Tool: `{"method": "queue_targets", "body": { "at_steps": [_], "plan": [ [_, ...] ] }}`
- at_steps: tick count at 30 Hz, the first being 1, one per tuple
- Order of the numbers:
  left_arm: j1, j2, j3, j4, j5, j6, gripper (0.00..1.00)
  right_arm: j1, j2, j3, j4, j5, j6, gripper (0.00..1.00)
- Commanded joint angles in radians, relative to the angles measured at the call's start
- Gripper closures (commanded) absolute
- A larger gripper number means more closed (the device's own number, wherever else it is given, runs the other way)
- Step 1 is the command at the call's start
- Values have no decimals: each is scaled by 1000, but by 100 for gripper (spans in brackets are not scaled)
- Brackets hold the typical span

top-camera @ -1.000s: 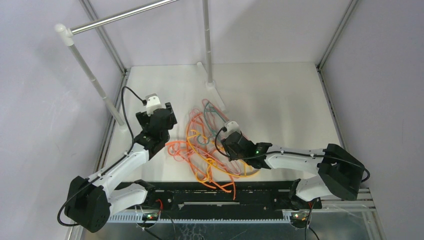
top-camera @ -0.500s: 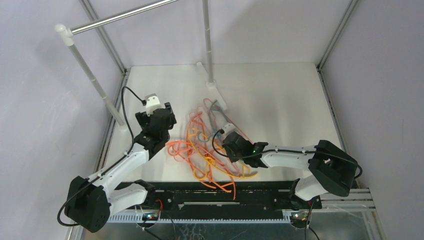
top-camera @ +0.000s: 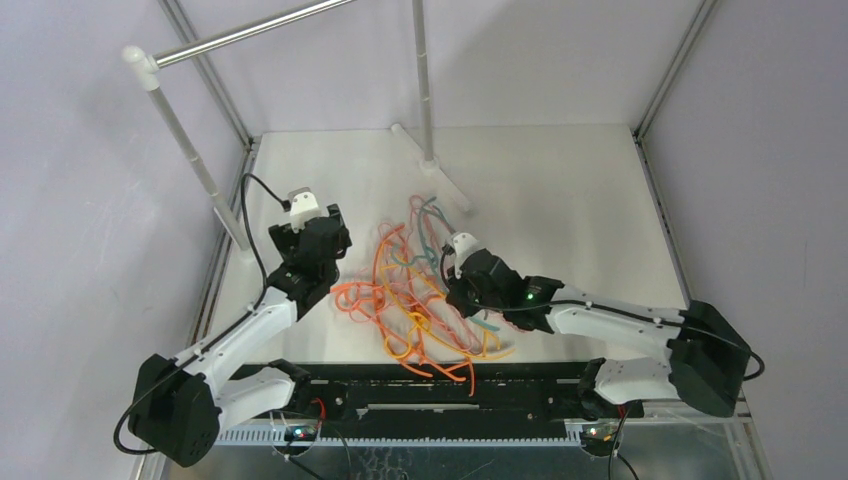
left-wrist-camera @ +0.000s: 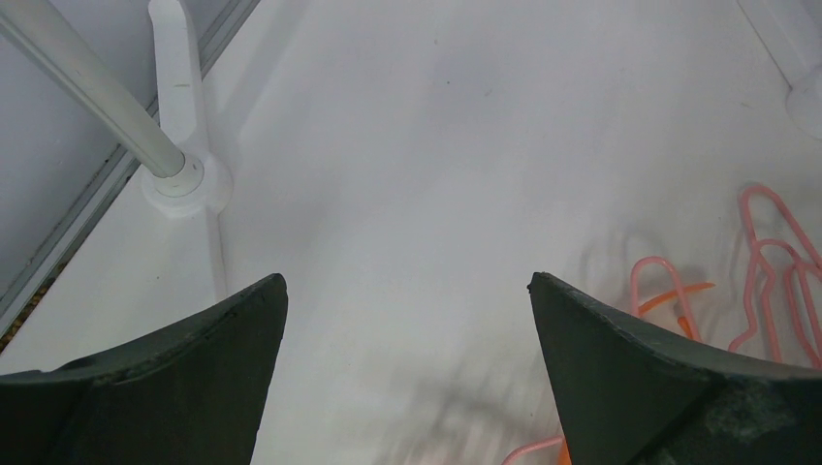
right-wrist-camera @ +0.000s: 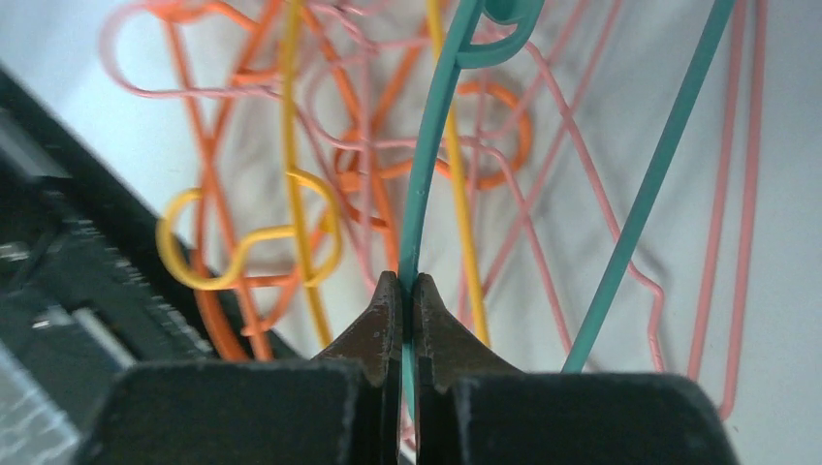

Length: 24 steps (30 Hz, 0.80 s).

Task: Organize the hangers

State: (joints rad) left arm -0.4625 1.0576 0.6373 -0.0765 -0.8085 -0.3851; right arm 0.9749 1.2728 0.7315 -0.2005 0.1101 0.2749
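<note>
A tangled heap of thin hangers point(top-camera: 415, 300) in orange, pink, yellow and teal lies mid-table. My right gripper point(top-camera: 452, 292) sits over the heap's right side and is shut on a teal hanger point(right-wrist-camera: 426, 165), whose wire runs straight up between the pinched fingertips point(right-wrist-camera: 388, 310). Yellow point(right-wrist-camera: 296, 208), orange and pink hangers point(right-wrist-camera: 543, 184) lie under it. My left gripper point(left-wrist-camera: 407, 286) hovers open over bare table left of the heap, nothing between its fingers point(left-wrist-camera: 208, 339); pink hanger hooks point(left-wrist-camera: 775, 262) show at its right.
A silver rail point(top-camera: 250, 30) on white posts point(top-camera: 190, 150) stands at the back left, with one post base point(left-wrist-camera: 179, 184) close to the left of my left gripper. A second post point(top-camera: 425, 90) rises behind the heap. Metal frame edges point(top-camera: 655, 190) bound the table.
My right gripper closed onto the teal hanger and shifted over the heap; the hangers stirred and the rail stand moved slightly right. The left arm stayed still.
</note>
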Motion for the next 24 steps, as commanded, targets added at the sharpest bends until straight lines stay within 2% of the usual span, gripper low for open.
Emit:
{"method": "queue_targets", "body": {
  "at_steps": [1, 8, 10, 14, 21, 24],
  "plan": [
    [-4, -34, -5, 25, -32, -18, 1, -22, -96, 79, -1, -126, -4, 100],
    [-4, -84, -31, 20, -71, -49, 0, -143, -217, 115, 75, -283, 72, 100],
    [-4, -107, -46, 27, -79, -56, 0, -208, -212, 148, 123, -413, 107, 100],
    [-4, -129, -59, 38, -83, -52, 1, -272, -108, 329, 159, -624, 153, 100],
    [-4, -131, -59, 36, -76, -55, 0, -277, 134, 714, 136, -718, 130, 100],
    [-4, -131, -60, 39, -74, -58, 0, -303, 244, 832, 195, -772, 179, 100]
  ]
}}
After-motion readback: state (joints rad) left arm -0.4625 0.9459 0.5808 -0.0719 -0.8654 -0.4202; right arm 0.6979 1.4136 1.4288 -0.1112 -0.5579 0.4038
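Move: The right gripper already pinches the teal hanger, roughly 9 cm above the pile. The middle of the rack's rail lies about 28 cm ahead of it, 24 cm to its left and 43 cm above. Below the gripper, the yellow hanger is about 1 cm ahead and 2 cm left, the orange hangers 2 cm ahead and 10 cm left. From the left gripper the rail's middle is some 16 cm ahead, 1 cm left, 36 cm up. Keep the right gripper shut on the teal hanger and raise it nearly 30 cm, almost straight up at first, then swinging forward and left towards the rail. On the way, tip the fingers up some 40 degrees until they point left and almost level, turning slightly counter-clockwise. Ease the open, empty left gripper a couple of centimetres back and left. ##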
